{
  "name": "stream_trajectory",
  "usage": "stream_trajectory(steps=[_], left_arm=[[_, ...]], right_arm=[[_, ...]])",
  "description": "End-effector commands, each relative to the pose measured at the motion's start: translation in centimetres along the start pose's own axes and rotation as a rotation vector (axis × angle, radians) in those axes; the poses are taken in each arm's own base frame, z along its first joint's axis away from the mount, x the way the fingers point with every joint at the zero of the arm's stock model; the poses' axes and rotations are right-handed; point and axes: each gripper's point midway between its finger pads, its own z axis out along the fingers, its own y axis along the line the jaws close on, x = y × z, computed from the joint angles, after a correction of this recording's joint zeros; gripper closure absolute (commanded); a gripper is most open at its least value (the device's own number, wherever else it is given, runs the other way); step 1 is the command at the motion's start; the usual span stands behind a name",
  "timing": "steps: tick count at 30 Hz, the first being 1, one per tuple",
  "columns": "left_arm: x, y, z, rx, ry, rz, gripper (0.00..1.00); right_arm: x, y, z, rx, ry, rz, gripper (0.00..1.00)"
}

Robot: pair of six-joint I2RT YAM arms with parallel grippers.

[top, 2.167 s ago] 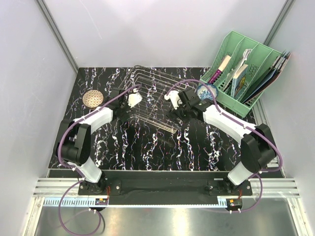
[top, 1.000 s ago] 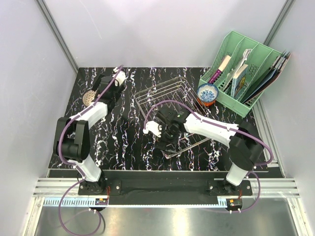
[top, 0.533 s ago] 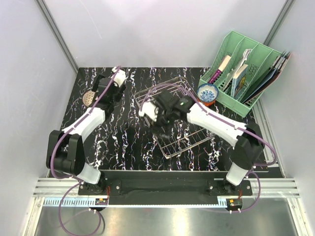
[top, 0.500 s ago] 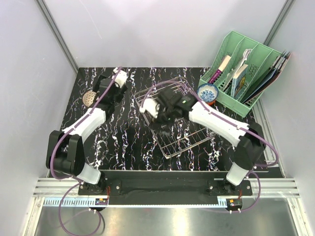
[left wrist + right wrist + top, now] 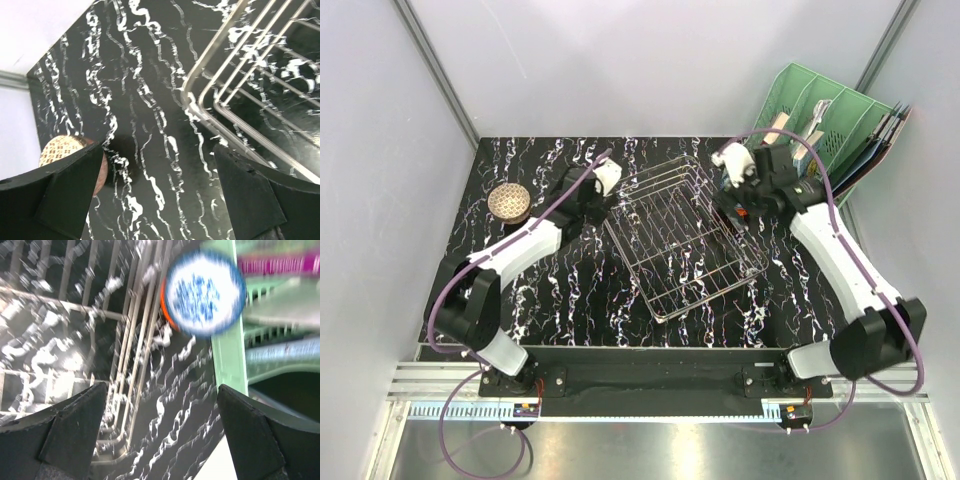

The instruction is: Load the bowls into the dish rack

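Observation:
The dish rack, a silver wire basket, lies at an angle in the middle of the table with nothing in it. A tan patterned bowl sits at the far left; the left wrist view shows this bowl partly behind a finger. A blue-and-white bowl with an orange-red one under it stands between the rack and the green organiser. My left gripper hangs open by the rack's left corner. My right gripper is open above that stack and hides it in the top view.
A green slotted file organiser holding books and papers fills the back right corner, and its edge lies close beside the stacked bowls. Grey walls close in the black marbled table on three sides.
My right arm has swung from over the rack's left side to the back right, above the blue-and-white bowl. My left arm has moved right from the tan bowl to the rack's left corner.

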Motion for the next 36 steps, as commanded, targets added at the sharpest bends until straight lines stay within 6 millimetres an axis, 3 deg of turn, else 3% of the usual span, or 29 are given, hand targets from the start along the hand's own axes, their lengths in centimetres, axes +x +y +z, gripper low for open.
stream_trajectory(steps=[1, 7, 13, 17, 25, 36], left_arm=[[-2.4, -0.1, 0.3, -0.017, -0.025, -0.014, 0.01], [-2.0, -0.8, 0.7, -0.032, -0.002, 0.016, 0.01], [-1.0, -0.7, 1.0, -0.054, 0.02, 0.033, 0.01], [-0.7, -0.8, 1.9, -0.072, 0.028, 0.048, 0.01], [-0.6, -0.4, 3.5, -0.127, 0.034, 0.077, 0.01], [-0.5, 1.3, 5.9, -0.196, 0.087, 0.06, 0.01]], right_arm=[[4.6, 0.2, -0.7, 0.009, 0.063, 0.007, 0.0], [9.6, 0.3, -1.2, 0.052, 0.139, 0.03, 0.0], [12.2, -0.4, -1.4, 0.1, 0.178, 0.052, 0.0], [14.2, 0.2, -0.5, 0.07, 0.23, 0.064, 0.0], [15.2, 3.4, 1.6, -0.099, 0.247, 0.076, 0.0], [13.0, 8.1, 2.6, -0.355, 0.185, 0.104, 0.02]])
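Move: The dish rack's near right corner lies about 10 cm back and 5 cm right of the right hand, some 15 cm lower. The blue bowl is about 8 cm ahead of this hand, level sideways and 18 cm down; the green holder stands about 15 cm ahead and 17 cm right. The rack's far left corner is some 7 cm ahead of the left hand, 2 cm right and 9 cm below; the patterned bowl sits 20 cm left, 2 cm ahead. The dish rack's near right corner is what the right hand comes down to: open-fingered, it sinks about 14 cm, drawing back and swinging right away from the blue bowl, then curls some 4 cm back left as the fingers tip steeper by 20 degrees, ending close over the rim. The left hand, also open, eases down and forward towards the far left corner, rolling slightly left side up. ##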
